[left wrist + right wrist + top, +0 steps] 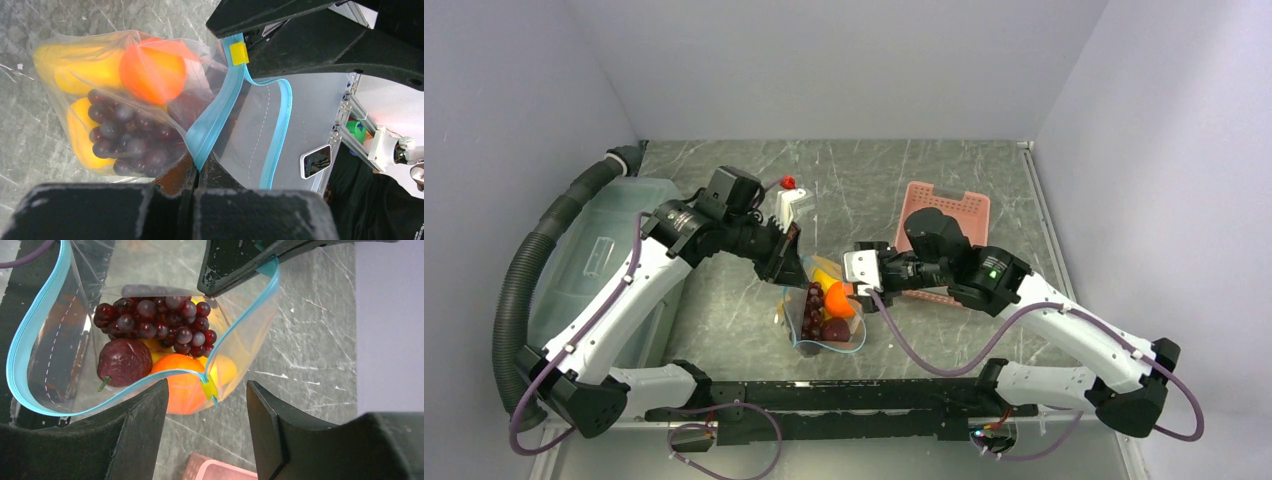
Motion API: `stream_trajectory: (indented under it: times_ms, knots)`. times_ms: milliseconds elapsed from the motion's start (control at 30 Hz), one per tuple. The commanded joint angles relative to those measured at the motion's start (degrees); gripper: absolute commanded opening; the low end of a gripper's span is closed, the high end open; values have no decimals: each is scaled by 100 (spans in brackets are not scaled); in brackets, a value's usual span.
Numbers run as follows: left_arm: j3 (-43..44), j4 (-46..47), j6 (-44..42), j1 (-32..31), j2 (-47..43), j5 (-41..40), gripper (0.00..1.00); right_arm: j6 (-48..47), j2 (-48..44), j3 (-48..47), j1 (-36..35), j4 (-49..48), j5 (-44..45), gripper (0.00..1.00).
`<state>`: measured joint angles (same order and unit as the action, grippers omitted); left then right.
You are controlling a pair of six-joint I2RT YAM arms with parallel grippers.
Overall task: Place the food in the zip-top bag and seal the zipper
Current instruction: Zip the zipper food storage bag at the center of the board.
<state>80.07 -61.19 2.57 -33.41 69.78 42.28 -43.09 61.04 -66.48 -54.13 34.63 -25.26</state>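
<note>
The clear zip-top bag (829, 325) hangs over the table between both arms with its mouth gaping. Inside lies the food: purple grapes (155, 317), a dark round fruit (125, 360), an orange ball (182, 380) and yellow pieces (80, 70). My left gripper (200, 172) is shut on the teal zipper (215, 115) at one end of the mouth. My right gripper (206, 395) stands open at the other end. The zipper's small yellow slider (207, 388) sits between its fingers (145, 415), touching neither.
A pink perforated basket (949, 205) stands behind the right arm, its corner also under the right gripper (215, 470). A translucent lidded bin (594, 250) and a ribbed grey hose (529, 270) fill the left side. Grey walls close the table in.
</note>
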Motion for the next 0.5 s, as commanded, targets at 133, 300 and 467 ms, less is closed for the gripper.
stream_trajectory:
  times_ms: [133, 300, 467]
  knots:
    - [170, 143, -156, -72, -248, 386, 0, -252, 248, -263, -158, -53, -228, 56]
    - [161, 147, -160, -112, -237, 409, 0, -277, 344, -344, -211, 11, -199, 39]
    - [150, 147, -161, -137, -228, 385, 0, -309, 326, -383, -254, 67, -81, 4]
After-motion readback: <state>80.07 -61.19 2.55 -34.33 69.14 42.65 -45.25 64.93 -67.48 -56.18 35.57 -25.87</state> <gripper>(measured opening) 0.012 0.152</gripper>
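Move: The bag's yellow zipper slider sits just off the right fingertips, about 2 cm to their left, 2 cm below and roughly 1 cm back. From the right hand, the orange in the bag is about 4 cm left, 2 cm back and 7 cm down. The grapes are 8 cm left, 4 cm back and the dark round fruit 5 cm left, 7 cm back, both about 8 cm down. From the left hand, the slider lies some 10 cm right and 3 cm back, nearly level. Ease the right gripper down and to the left, about 1.5 cm each way, until the yellow slider stands between its open fingers, then close them to pinch the slider and the blue zipper at it. Hardly turn the wrist. Keep the left fingers shut on the other end of the zipper rim, nearly still. ##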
